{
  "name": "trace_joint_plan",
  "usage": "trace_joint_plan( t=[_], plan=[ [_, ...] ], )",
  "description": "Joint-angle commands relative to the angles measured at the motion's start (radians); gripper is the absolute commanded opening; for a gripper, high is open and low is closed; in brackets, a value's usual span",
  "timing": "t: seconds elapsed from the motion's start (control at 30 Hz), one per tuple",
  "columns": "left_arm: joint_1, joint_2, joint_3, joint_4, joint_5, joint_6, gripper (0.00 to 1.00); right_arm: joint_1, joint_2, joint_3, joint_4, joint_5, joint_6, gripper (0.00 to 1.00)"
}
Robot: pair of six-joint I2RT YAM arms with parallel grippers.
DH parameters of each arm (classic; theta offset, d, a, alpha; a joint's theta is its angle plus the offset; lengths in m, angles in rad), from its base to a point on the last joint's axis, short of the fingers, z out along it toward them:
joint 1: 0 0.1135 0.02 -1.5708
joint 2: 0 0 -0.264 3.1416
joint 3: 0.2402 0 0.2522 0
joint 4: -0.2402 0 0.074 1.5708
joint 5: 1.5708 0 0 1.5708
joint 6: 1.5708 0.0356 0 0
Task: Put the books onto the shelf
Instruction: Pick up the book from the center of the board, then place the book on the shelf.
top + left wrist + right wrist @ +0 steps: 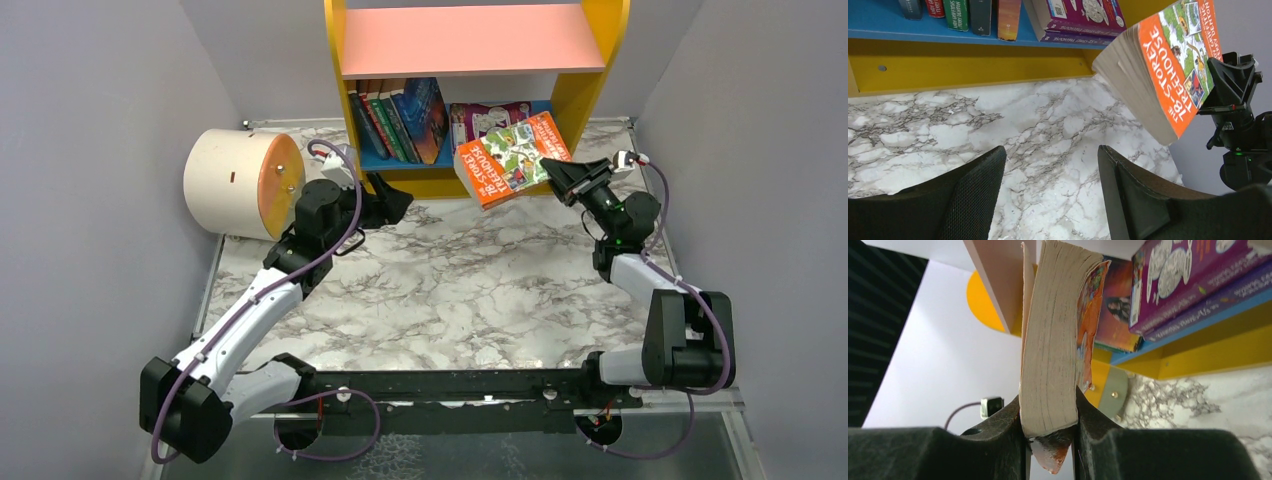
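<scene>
My right gripper [560,177] is shut on an orange book [512,157] and holds it in the air just in front of the shelf [590,90]. Its page block [1050,350] sits clamped between the two fingers. On the blue lower board [878,22] several books [400,118] stand upright at the left, and purple books [488,120] lie flat at the right. My left gripper [392,203] is open and empty, high over the marble table [450,280] in front of the shelf's left half. In the left wrist view the orange book [1173,75] hangs up at the right.
A cream cylinder with an orange end [242,182] lies at the table's left edge, close behind my left arm. Grey walls close in on both sides. The pink upper board [470,40] spans the shelf above the books.
</scene>
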Motion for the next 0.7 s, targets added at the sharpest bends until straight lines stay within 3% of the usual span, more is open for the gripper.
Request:
trace_joint_plan(
  t=[0.0,0.4,0.67],
  plan=[
    [-0.002,-0.030,-0.001,0.004,0.003,-0.019,0.61,-0.004,0.008,0.069,0.150,0.149,0.090,0.01],
    [-0.003,0.012,0.093,-0.020,0.031,-0.016,0.61,0.011,0.042,0.181,0.000,0.288,0.063,0.01],
    [-0.002,0.064,0.201,-0.036,0.056,0.003,0.61,0.092,0.102,0.266,-0.041,0.409,0.031,0.01]
  ],
)
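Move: The orange book is already off the table, held in the right fingers. The place it is bound for, the lying purple books on the shelf's lower board, is about 15 cm ahead of the right hand, 8 cm to its left and 12 cm below. The blue-orange book stands level with them, 17 cm farther left; the yellow right side panel is some 13 cm ahead and 8 cm right of the hand. From the left hand the purple books lie roughly 21 cm ahead, 21 cm right and 12 cm below. The orange book, still pinched by one end in the right fingers, is carried about 6 cm forward and 5 cm up, drifting slightly right, over the purple books into the mouth of the shelf; the rise ends before the forward travel does. The right wrist swings it some 15 degrees clockwise. The empty left hand, half open, lifts about 4 cm late on. ##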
